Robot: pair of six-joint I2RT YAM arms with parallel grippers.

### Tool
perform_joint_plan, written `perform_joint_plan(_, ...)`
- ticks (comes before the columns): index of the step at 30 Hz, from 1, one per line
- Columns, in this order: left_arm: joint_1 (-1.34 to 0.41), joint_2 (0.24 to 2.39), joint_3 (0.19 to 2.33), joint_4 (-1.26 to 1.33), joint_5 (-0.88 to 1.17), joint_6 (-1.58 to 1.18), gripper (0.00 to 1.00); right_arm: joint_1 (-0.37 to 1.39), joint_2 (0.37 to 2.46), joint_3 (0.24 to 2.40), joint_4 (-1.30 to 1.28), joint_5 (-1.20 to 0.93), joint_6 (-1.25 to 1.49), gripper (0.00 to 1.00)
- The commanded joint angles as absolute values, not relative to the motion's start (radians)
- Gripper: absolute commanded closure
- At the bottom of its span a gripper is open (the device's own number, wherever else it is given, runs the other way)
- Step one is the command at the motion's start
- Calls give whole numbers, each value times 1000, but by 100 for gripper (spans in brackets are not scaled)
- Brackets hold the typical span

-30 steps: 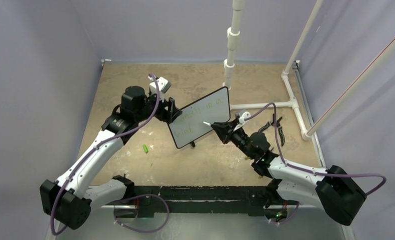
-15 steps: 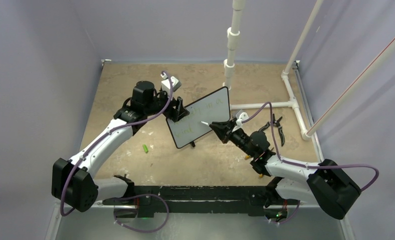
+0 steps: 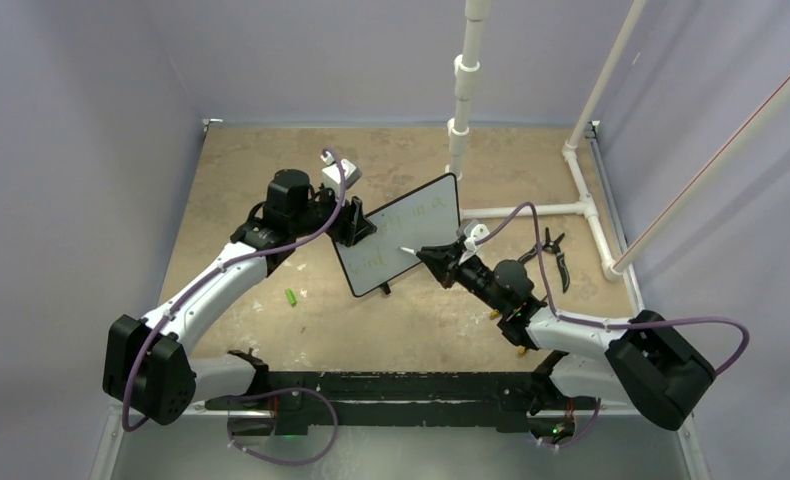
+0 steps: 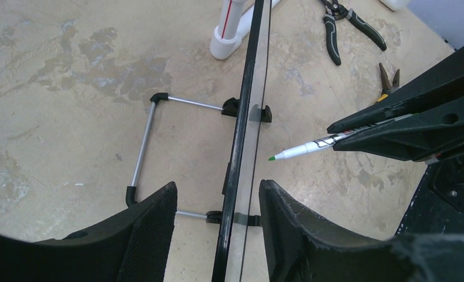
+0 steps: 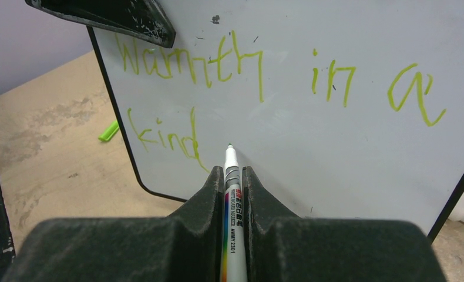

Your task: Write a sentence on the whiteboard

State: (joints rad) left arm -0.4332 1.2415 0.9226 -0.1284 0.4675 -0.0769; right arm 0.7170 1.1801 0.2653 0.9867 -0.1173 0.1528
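Note:
The whiteboard (image 3: 411,240) stands tilted on its feet in mid table; in the left wrist view I see it edge-on (image 4: 242,129). The sentence (image 5: 259,64) reads "Warmth in a" over "kind" in green and shows faintly from above (image 3: 403,218). My left gripper (image 3: 356,222) straddles the board's upper left edge, its jaws (image 4: 218,185) open with a gap on each side. My right gripper (image 5: 232,170) is shut on a white marker (image 5: 229,158), whose green tip (image 4: 272,157) hovers just off the surface, right of "kind". From above, that gripper (image 3: 433,255) faces the board's front.
A green marker cap (image 3: 291,297) lies on the table left of the board. Black-handled pliers (image 3: 554,255) and a smaller yellow-handled tool (image 4: 388,79) lie to the right. A white pipe frame (image 3: 531,210) with an upright post (image 3: 461,110) stands behind. A wire stand (image 4: 144,147) props the board.
My left arm shifted slightly right at the board's upper left edge and its jaws narrowed around it. The right gripper with the marker crept slightly left toward the board.

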Motion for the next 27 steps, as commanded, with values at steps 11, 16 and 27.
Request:
perform_joint_plan(11,-433,1224,915,-75,484,-98,65,713,1250,338,999,-79,126,100)
perform_joint_plan(16,-433,1227,915,-75,491,-99,69,713,1263,345,1002,-61,124,100)
perform_joint_plan(27,-433,1227,914,-75,497,-99,73,713,1281,360,979,-25,125,100)
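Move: The blank patch right of "kind", where my marker is headed, lies about 5 cm ahead, 4 cm left and 1 cm below my right hand. "Kind" is around 2 cm ahead, 9 cm left of that hand, "Warmth" some 5 cm ahead, 7 cm left and 5 cm above. The whiteboard's top edge sits about 1 cm right of and 1 cm below my open left fingers; the blank patch is roughly 7 cm right, 7 cm below that hand. I keep the marker pinched in my right hand and carry it forward about 2 cm, dipping just over 1 cm at first and then going on level, to set its green tip on the whiteboard right of "kind". Meanwhile my left hand stays in place and closes its fingers by about half around the whiteboard's top edge, one finger in front of the board. ##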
